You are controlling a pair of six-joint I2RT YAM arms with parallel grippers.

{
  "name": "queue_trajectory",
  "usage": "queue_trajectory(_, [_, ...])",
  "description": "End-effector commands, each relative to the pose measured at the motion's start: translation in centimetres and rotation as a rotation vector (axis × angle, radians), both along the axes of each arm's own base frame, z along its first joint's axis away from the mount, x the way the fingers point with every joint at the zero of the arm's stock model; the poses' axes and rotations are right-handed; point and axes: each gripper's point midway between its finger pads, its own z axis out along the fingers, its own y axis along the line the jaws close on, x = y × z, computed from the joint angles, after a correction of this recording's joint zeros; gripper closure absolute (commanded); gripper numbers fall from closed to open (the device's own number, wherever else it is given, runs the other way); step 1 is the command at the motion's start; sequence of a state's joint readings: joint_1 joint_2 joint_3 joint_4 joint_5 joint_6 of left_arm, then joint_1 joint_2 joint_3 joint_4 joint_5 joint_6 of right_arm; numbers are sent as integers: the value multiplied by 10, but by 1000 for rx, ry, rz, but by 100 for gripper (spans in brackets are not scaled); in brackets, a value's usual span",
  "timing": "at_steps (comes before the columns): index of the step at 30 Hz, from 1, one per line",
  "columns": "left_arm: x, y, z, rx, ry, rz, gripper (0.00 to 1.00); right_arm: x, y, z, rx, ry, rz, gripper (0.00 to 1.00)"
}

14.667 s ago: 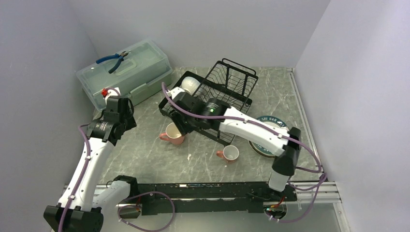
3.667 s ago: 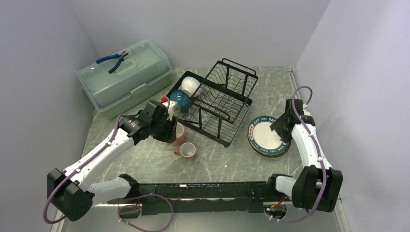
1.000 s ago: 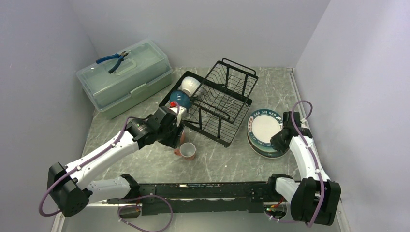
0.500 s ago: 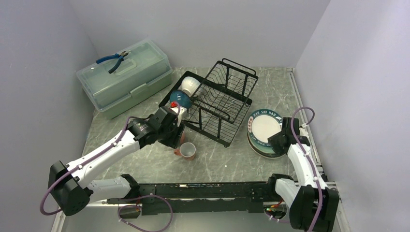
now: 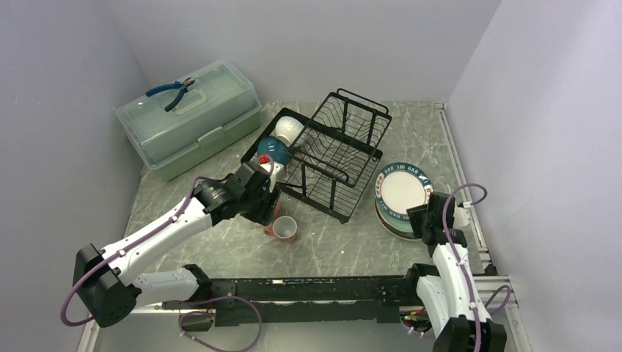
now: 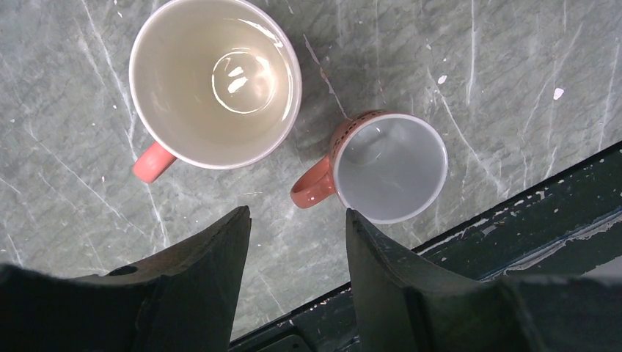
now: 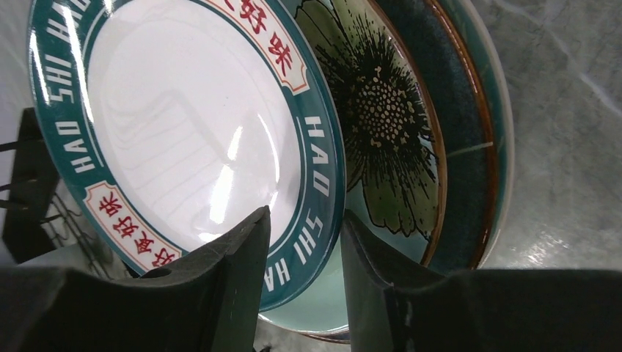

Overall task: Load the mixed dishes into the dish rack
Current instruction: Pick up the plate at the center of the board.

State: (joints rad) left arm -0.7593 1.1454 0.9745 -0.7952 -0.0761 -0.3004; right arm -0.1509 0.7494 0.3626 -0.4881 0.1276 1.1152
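Note:
The black wire dish rack (image 5: 334,147) holds a blue bowl (image 5: 271,149) and a white bowl (image 5: 288,130) at its left end. Two pink mugs stand upright on the table, the big one (image 6: 214,81) and the smaller one (image 6: 389,176) (image 5: 284,229). My left gripper (image 6: 295,220) (image 5: 270,205) hovers open above them, holding nothing. The white plate with the teal lettered rim (image 7: 183,139) (image 5: 402,192) lies askew on the plate stack, over the green floral plate (image 7: 381,125) and a teal plate (image 7: 458,147). My right gripper (image 7: 302,220) (image 5: 419,218) is open, its fingers either side of the white plate's near rim.
A translucent pale green lidded box (image 5: 194,121) with blue pliers (image 5: 170,89) on top stands at the back left. The black base rail (image 5: 308,290) runs along the near edge. Grey walls close in left, right and behind.
My right gripper has come down around the white plate's rim and the arm has drawn back toward the near edge. The left arm has moved across and down to above the mugs.

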Motion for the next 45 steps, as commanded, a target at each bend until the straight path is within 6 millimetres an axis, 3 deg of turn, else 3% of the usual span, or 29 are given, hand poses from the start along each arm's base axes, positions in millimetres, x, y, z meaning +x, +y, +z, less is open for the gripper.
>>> queue_trajectory(1, [2, -6, 8, -19, -21, -26, 44, -10, 5, -17, 49, 3, -38, 57])
queue_trajectory(15, [1, -7, 10, -30, -22, -31, 44, -17, 14, -31, 83, -60, -21, 59])
queue_trajectory(22, [1, -9, 10, -35, -23, -35, 44, -20, 14, -37, 93, -90, -38, 69])
queue_trajectory(30, [1, -8, 10, -35, -24, -34, 44, -21, 12, -34, 82, -109, -53, 91])
queue_trajectory(34, [1, -7, 11, -32, -25, -32, 44, -18, 9, -26, 71, -126, -59, 100])
queue_trajectory(45, [1, -7, 10, -26, -15, -29, 45, -19, -2, 29, -15, -199, -62, 100])
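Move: The right hand's open fingers already straddle the near right rim of the white plate with the green border; the plate's middle is about 8 cm ahead, 4 cm to the left and 1 cm below. The flowered plate stack under it is centred roughly 4 cm ahead, 3 cm left and 3 cm down, and the dish rack's middle about 16 cm ahead, 28 cm left, 1 cm up. From the left hand the top plate lies some 10 cm ahead, 40 cm right and 10 cm lower. Almost in place at the rim, the right hand creeps about 1 cm to the left while the wrist swings its fingertips up and outward by some 13 degrees, then the fingers close and pinch the top plate's near right rim, one finger on each face. With the rim gripped, the hand eases back about 1.5 cm towards its base and, right at the end, starts to rise by about 1 cm. ##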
